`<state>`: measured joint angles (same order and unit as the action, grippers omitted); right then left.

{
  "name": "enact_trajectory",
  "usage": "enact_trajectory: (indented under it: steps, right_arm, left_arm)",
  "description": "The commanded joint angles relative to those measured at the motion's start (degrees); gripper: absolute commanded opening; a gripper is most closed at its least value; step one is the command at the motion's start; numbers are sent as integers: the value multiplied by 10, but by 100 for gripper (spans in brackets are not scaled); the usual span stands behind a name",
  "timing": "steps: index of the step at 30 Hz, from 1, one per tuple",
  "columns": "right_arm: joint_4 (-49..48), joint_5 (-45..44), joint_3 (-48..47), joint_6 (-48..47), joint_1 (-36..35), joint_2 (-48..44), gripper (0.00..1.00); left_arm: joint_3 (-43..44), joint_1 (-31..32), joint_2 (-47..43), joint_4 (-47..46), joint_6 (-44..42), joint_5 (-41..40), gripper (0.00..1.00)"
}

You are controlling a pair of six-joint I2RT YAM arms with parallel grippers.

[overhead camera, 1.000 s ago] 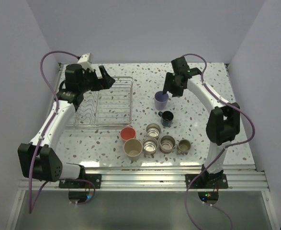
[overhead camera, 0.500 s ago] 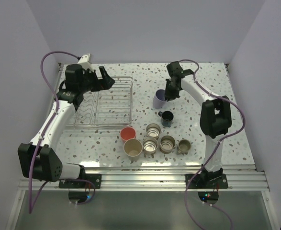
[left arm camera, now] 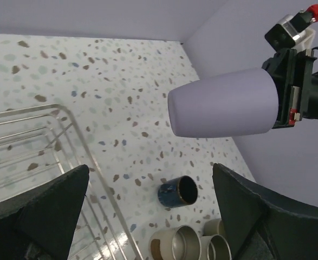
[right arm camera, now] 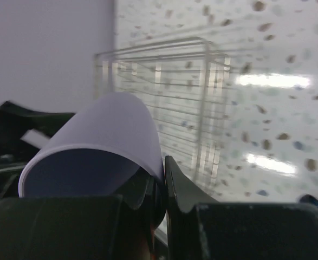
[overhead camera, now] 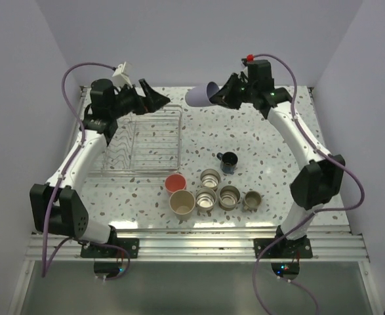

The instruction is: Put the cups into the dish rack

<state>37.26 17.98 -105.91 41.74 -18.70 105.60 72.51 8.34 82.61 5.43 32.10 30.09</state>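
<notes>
My right gripper (overhead camera: 220, 98) is shut on the rim of the lavender cup (overhead camera: 202, 96), one finger inside and one outside. It holds the cup in the air on its side, base toward the dish rack (overhead camera: 146, 141). The left wrist view shows this cup (left arm camera: 224, 103) hanging ahead of my open, empty left gripper (left arm camera: 148, 173), which hovers over the rack's far right corner (overhead camera: 158, 100). On the table stand the black mug (overhead camera: 229, 161), pink-red cup (overhead camera: 175, 183), beige cup (overhead camera: 182, 203), three steel cups (overhead camera: 210, 178) and the olive mug (overhead camera: 252, 199).
The rack's wire prongs run along its left half, and nothing lies in it. The white back wall stands just behind both grippers. Side walls close in the table left and right.
The right gripper closed on the lavender cup's rim, lifted it off the table and swung it up and left, tipping it sideways. The left gripper rose slightly and stayed open.
</notes>
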Motion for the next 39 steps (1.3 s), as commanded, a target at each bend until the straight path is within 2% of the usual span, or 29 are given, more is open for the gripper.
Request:
enact_trajectory:
  steps: [1,2,4,5,8,10,13,22,30,36,39]
  right_arm:
    - [-251,190,98,186,1,-93,0]
    - [-348,203,122,261,2,-102,0]
    - [-400,223,162,303,1,-118,0]
    - [-393,225,163,302,0,-128,0]
    - [-347,232,146,267,-2,-133,0]
    - [-346,239,149,264,-4,-138,0]
    - [-352,243,161,264,-6,-142,0]
    - [-366,254,170,263,-27,-141,0]
    - [-387,256,185,276,-46,-140,0]
    - [-406,252,205,286,-61,-136,0]
    - [-401,242,207,284,-62,-135,0]
  left_arm:
    - [-14,2,7,-213,127,173,100]
    - [-27,2,7,-318,195,211,100]
    - [-66,2,5,-415,258,226,100]
    - [-75,1,4,-477,300,228,100]
    - [-99,5,3,-558,352,234,100]
    - [-107,7,1,-581,366,239,100]
    - [-111,11,-7,-586,368,231,100]
    - [-101,26,-10,-491,300,181,100]
    - [-93,38,3,-538,327,169,99]
    - [-98,46,3,-574,343,179,91]
    - [-99,48,0,-589,352,181,75]
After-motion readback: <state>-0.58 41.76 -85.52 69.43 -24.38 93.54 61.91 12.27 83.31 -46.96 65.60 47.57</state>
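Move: The purple cup, already pinched by its rim in the right gripper, has its middle about 6 cm left of that hand, 1 cm ahead and 1 cm above. From the empty left gripper it lies roughly 15 cm to the right, 3 cm ahead and 2 cm lower. The dish rack's middle is some 6 cm left of the left hand, level fore and aft, 26 cm below; the black mug sits 10 cm back, 4 cm right and 23 cm below the right hand. Keep the right gripper shut on the cup rim; lift it about 10 cm fast, rolling the cup level, then ease it left and back towards the left hand. Bring the open left gripper up some 10 cm, right and back, swinging its fingers clockwise to point right at the cup's base, then start closing them around that base. ##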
